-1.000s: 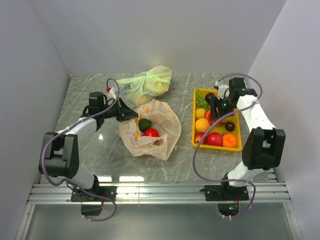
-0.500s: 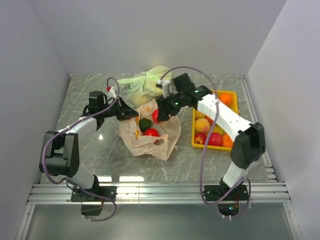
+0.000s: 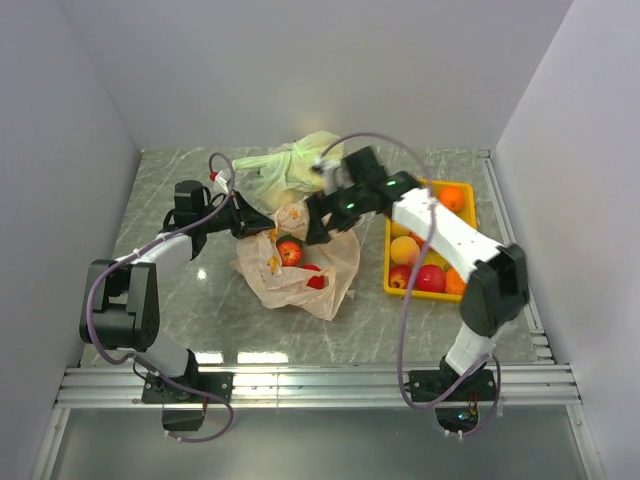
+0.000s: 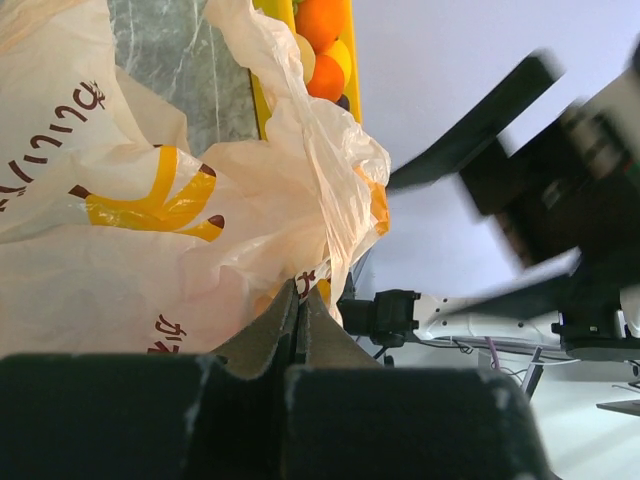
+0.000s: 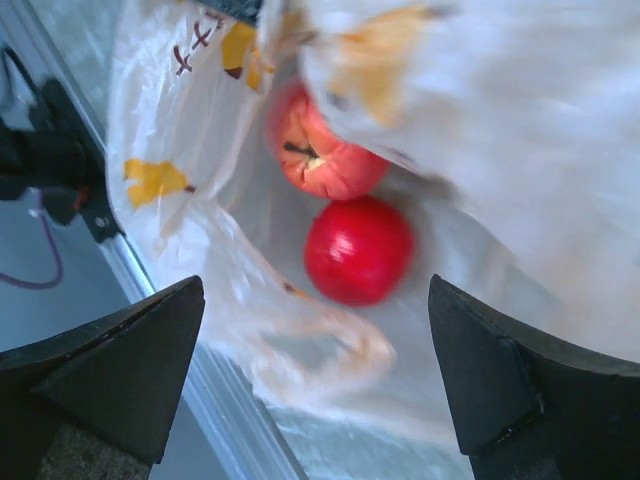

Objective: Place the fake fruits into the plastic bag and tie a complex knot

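Note:
The peach-orange plastic bag (image 3: 335, 262) lies open in the middle of the table. My left gripper (image 3: 256, 224) is shut on its left rim and holds it up; the left wrist view shows the jaws pinched on the film (image 4: 298, 290). My right gripper (image 3: 317, 226) hovers open and empty over the bag's mouth. In the right wrist view (image 5: 320, 380) two fake fruits lie inside the bag: a red apple (image 5: 358, 250) and a streaked red-orange apple (image 5: 325, 150). The top view shows them in the bag too (image 3: 290, 252). A dark green avocado in the bag is partly hidden.
A yellow tray (image 3: 388, 240) at the right holds several more fruits, among them an orange (image 3: 452, 198), a peach (image 3: 405, 250) and a red apple (image 3: 430, 278). A pale yellow-green knotted bag (image 3: 290, 165) sits behind the open bag. Walls close in left, back and right.
My right arm swung from the tray to over the bag with a red fruit and let it go; the fruit now lies in the bag. My left gripper kept its hold on the rim.

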`<control>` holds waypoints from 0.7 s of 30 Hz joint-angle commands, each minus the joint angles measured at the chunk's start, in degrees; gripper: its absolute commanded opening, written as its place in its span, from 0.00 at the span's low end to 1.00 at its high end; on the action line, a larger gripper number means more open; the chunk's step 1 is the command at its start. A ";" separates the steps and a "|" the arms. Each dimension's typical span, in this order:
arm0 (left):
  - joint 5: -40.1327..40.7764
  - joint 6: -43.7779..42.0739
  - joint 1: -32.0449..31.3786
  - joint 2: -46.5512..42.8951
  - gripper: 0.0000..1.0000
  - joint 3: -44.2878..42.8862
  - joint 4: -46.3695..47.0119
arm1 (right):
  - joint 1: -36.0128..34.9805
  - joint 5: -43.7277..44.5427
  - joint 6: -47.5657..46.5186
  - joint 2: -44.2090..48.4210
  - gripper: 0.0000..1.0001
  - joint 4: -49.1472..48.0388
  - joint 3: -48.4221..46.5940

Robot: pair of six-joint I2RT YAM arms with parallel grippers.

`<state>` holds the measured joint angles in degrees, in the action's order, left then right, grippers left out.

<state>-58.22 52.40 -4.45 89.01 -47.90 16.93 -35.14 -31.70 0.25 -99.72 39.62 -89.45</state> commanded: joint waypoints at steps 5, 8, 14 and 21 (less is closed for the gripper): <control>-1.29 -0.81 0.14 -0.33 0.01 -1.14 1.44 | 22.63 0.66 -10.33 14.64 1.00 10.29 4.01; -1.37 -1.42 0.14 -0.16 0.01 -1.41 0.92 | 32.74 7.08 -13.69 13.51 1.00 11.89 5.25; -1.11 -1.43 0.14 -0.07 0.01 -1.14 1.09 | 41.89 19.13 -15.02 3.51 0.99 10.22 0.69; -1.02 -1.69 0.14 0.11 0.01 -1.23 0.91 | 41.73 20.98 -10.45 -8.63 0.98 7.23 -5.55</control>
<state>-58.22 51.90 -4.45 89.06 -47.90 16.45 7.09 -12.69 -12.14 -106.06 48.58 -89.67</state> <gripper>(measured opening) 0.013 0.982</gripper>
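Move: The right hand, empty and wide open over the bag, heads for the fruit tray: its large orange lies about 32 cm right, 16 cm ahead and 14 cm below. Beside it are the lemon, 35 cm right and 11 cm ahead of the hand, and the tangerine, 29 cm right and 11 cm ahead. The apple in the bag is some 7 cm left, 3 cm ahead. From the left hand, the orange is about 41 cm right, 12 cm ahead, 13 cm below. The left hand keeps the bag's rim pinched and stays put. The right swings empty from the bag to over the tray, about 34 cm right and 12 cm forward, first rising some 6 cm, then sinking nearly 14 cm towards the oranges and lemon. Its fingers stay wide open, turning clockwise by some 40 degrees and tipping from left-down to mostly downward. ##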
